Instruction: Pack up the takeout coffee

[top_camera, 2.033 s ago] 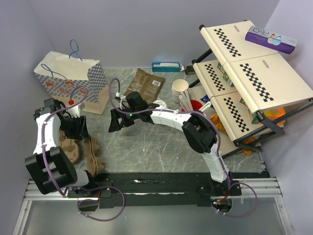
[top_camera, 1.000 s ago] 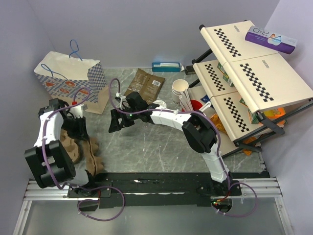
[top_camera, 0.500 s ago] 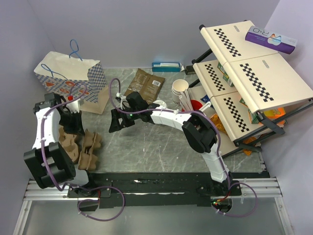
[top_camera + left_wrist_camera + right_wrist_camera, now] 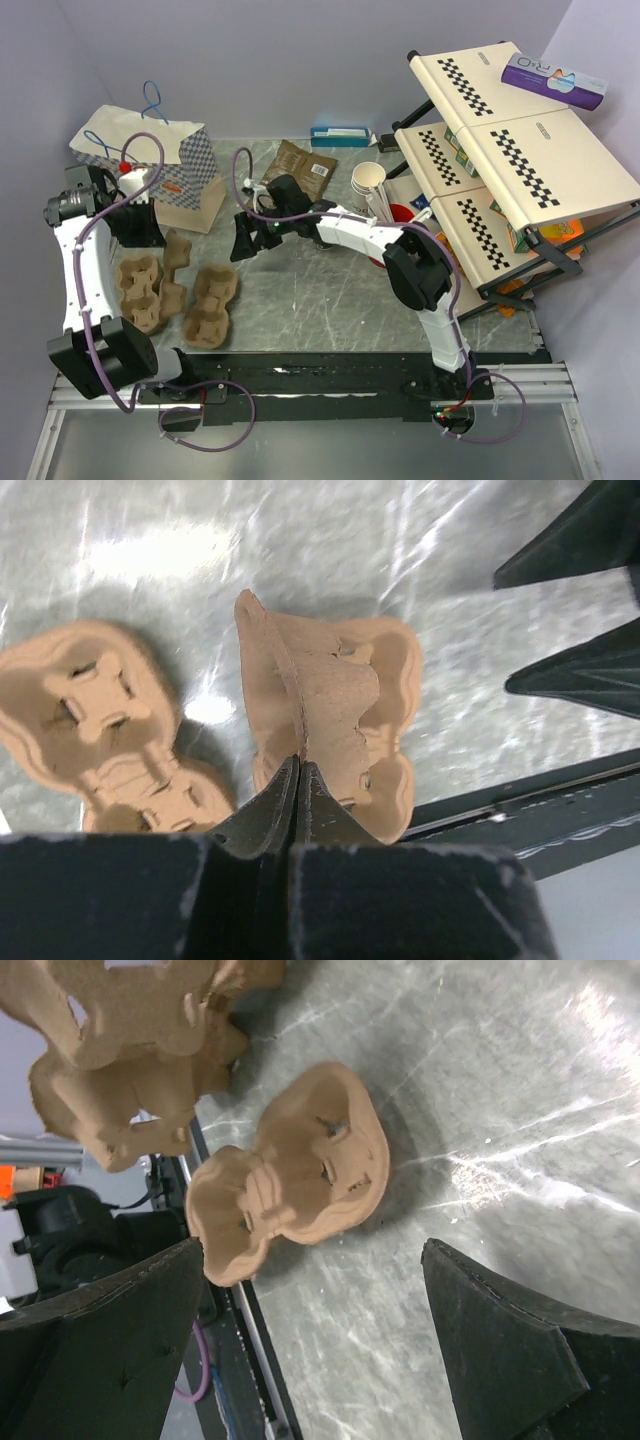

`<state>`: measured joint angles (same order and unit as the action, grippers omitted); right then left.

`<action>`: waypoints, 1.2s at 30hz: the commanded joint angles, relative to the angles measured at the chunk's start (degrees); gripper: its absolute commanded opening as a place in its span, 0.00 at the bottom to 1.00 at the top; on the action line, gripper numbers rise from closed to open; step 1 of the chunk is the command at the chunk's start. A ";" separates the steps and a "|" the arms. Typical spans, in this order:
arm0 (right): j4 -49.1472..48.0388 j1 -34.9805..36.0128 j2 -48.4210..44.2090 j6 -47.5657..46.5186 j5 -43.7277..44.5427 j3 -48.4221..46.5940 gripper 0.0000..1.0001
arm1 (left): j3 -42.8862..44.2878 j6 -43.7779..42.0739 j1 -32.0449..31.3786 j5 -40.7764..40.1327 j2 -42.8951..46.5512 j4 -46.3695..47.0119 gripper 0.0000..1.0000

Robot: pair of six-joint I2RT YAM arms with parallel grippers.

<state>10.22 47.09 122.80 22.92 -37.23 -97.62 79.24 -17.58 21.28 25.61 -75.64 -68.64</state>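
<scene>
The takeout coffee is out of view in every frame. My left gripper (image 4: 150,240) (image 4: 298,762) is shut on the rim of a brown pulp cup carrier (image 4: 177,264) (image 4: 335,695), which hangs tilted above the table. A second carrier (image 4: 211,305) (image 4: 290,1190) lies flat on the table in front of it. A third carrier (image 4: 139,293) (image 4: 85,705) rests at the left. My right gripper (image 4: 243,243) (image 4: 312,1248) hovers open over the table, facing the flat carrier, with nothing between its fingers.
A patterned paper bag (image 4: 150,160) stands at the back left, just behind my left gripper. A brown pouch (image 4: 297,170) and a blue box (image 4: 340,135) lie at the back. Lidless cream cups (image 4: 367,181), a red cup (image 4: 400,214) and a checkered rack (image 4: 520,170) fill the right.
My left gripper has shut on a carrier and lifted it back toward the bag. Another carrier has come off the pile and now lies flat. The right gripper shifted slightly.
</scene>
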 commanded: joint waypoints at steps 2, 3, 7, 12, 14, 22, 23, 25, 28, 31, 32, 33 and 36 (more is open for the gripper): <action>2.16 -4.01 -10.99 -6.46 -1.27 -2.22 0.96 | 6.88 1.85 -3.94 10.06 1.37 -1.76 0.01; 2.70 -4.98 -12.40 -7.09 -1.26 -1.96 0.96 | 7.33 1.76 -5.18 10.86 1.37 -1.76 0.01; 7.88 -9.82 -19.96 -11.56 -1.35 -1.17 0.96 | 7.68 5.61 -11.85 13.24 1.11 -0.01 0.01; 12.98 -12.81 -28.12 -17.55 0.67 -0.20 0.97 | 4.08 10.19 -18.28 16.48 -0.47 4.64 0.01; 14.74 -13.25 -29.81 -20.01 2.33 0.15 0.98 | 2.94 13.09 -20.92 17.81 -1.70 5.88 0.01; 16.41 -13.25 -34.65 -22.47 7.09 4.28 0.99 | -0.57 24.61 -29.27 8.86 -6.54 14.32 0.01; 16.76 -13.25 -35.00 -22.48 7.52 4.46 0.99 | -1.10 25.40 -29.28 4.06 -6.80 14.85 0.01; 17.03 -13.25 -35.53 -22.48 7.96 4.81 0.99 | -2.85 27.07 -29.36 1.39 -7.07 15.99 0.01; 16.94 -13.25 -35.97 -23.80 8.67 5.34 0.99 | -5.93 29.27 -31.11 -1.78 -6.98 17.66 0.01; 16.76 -13.17 -36.67 -23.45 9.11 6.13 0.99 | -8.92 31.12 -33.75 -2.32 -7.15 20.38 0.02; 16.76 -13.25 -37.19 -23.44 9.20 6.39 0.99 | -9.19 31.29 -34.45 -1.01 -7.51 21.35 0.09; 16.85 -13.25 -37.37 -23.53 9.63 6.83 0.99 | -9.11 31.64 -35.59 -0.13 -7.86 21.88 0.20; 17.11 -13.17 -38.51 -24.23 10.42 8.06 0.99 | -5.87 29.81 -36.39 3.56 -9.09 22.15 0.39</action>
<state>27.81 33.87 88.75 0.19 -28.36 -90.83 69.97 11.11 -13.52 25.69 -83.96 -50.33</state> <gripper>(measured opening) 0.993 0.317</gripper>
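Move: The carrier in the left gripper is bound for open table roughly 21 cm right and 5 cm back, some 18 cm below that hand. At that depth, the middle carrier lies about 10 cm right and 7 cm back, the left carrier 5 cm left and 4 cm back. From the right hand, the coffee cup is about 17 cm right, 8 cm ahead and 8 cm lower; the coffee bag lies 9 cm right, 21 cm ahead, 12 cm down. Carry the pinched carrier right with the left gripper, about 18 cm over the middle carrier, first rising some 5 cm and turning about 20 degrees clockwise, then sinking 11 cm beyond it and opening the fingers to let go. Meanwhile lift the open, empty right gripper about 17 cm clear and swing it as far right, towards the coffee cup's side. ##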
